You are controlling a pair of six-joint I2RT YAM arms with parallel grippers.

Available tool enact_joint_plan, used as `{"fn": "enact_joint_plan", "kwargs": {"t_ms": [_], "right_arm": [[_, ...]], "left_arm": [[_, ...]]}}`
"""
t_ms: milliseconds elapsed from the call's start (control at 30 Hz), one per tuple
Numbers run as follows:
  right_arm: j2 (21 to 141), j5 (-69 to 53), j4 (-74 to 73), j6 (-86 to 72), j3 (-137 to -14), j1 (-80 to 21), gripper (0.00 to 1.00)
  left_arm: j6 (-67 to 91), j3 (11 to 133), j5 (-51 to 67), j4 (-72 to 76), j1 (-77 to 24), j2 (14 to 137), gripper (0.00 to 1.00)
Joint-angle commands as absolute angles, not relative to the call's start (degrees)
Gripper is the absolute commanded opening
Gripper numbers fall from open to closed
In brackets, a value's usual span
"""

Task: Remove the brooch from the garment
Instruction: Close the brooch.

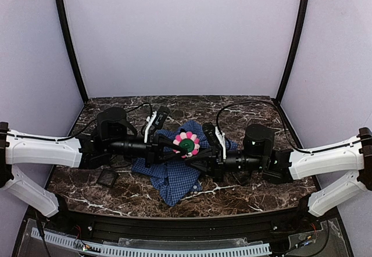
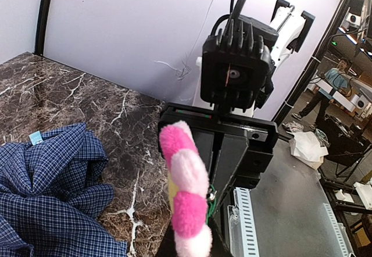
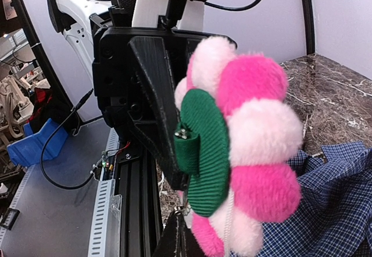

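The brooch (image 1: 186,145), a ring of pink petals round a green centre, is held up above the blue checked garment (image 1: 171,181) at mid-table. My left gripper (image 1: 175,143) comes in from the left and is shut on the brooch's edge. In the left wrist view the petals (image 2: 187,193) stand edge-on between its jaws. My right gripper (image 1: 198,153) comes in from the right and is shut at the brooch's lower edge. The right wrist view shows the brooch's green back (image 3: 209,152) and its metal pin. The garment lies below in both wrist views (image 2: 46,193) (image 3: 325,210).
A small black square tray (image 1: 107,178) lies on the marble table (image 1: 256,196) left of the garment. A light-blue tag (image 2: 36,137) shows on the cloth. White walls enclose the back and sides. The two wrists face each other closely over the garment.
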State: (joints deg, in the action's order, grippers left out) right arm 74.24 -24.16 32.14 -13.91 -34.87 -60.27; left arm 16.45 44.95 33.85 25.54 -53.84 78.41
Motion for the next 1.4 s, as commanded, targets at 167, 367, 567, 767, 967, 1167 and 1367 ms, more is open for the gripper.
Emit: {"fn": "enact_joint_plan", "kwargs": {"t_ms": [167, 367, 567, 767, 967, 1167, 1367], "right_arm": [[72.2, -24.3, 34.8, -15.5, -34.5, -60.6, 0.00], [72.3, -23.1, 34.0, -15.8, -35.3, -60.6, 0.00], [73.1, -21.9, 32.8, -16.2, -36.1, -60.6, 0.00], [74.1, -22.2, 32.4, -16.3, -37.1, -60.6, 0.00], [74.7, -21.8, 32.0, -16.3, -37.4, -60.6, 0.00], [74.9, -21.4, 31.0, -16.3, -37.4, -60.6, 0.04], [74.1, -21.0, 30.3, -16.4, -36.9, -60.5, 0.29]], "left_arm": [[13.2, 44.3, 31.9, 21.5, -53.9, 77.0, 0.01], [11.0, 44.9, 32.2, 18.8, -53.9, 77.6, 0.05], [10.1, 45.0, 33.6, 18.7, -53.9, 78.2, 0.07], [9.9, 45.3, 34.8, 18.7, -54.0, 78.8, 0.09], [10.5, 44.9, 34.7, 20.1, -53.9, 78.5, 0.01], [13.4, 44.1, 33.6, 22.6, -53.8, 77.7, 0.01], [14.8, 44.1, 33.0, 22.6, -53.8, 77.7, 0.01]]}}
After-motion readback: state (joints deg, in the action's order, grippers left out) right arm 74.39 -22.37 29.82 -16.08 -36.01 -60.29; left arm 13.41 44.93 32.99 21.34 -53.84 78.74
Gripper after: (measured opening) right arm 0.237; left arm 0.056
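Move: Between the two hands the brooch is held up by the left fingers, its middle only about 1 cm ahead, 2 cm right and 2 cm above that hand. From the right hand, whose shut fingertips are at the brooch's metal fitting, its middle lies roughly 4 cm ahead, 2 cm left and 3 cm up. The garment lies some 22 cm below the left hand and 5 cm farther out, 1 cm left; a dark frame about 25 cm left, 2 cm back, 23 cm down. Lowering the brooch about 2 cm in its pinch, the left hand tips its fingertips down some 5 degrees; its grip eases slightly and tightens again before it stops and creeps back up a trace. The right hand keeps nearly in place at the metal fitting with its fingers shut, drifting barely forward, then begins to open them around the fitting, to about a quarter of their range. ##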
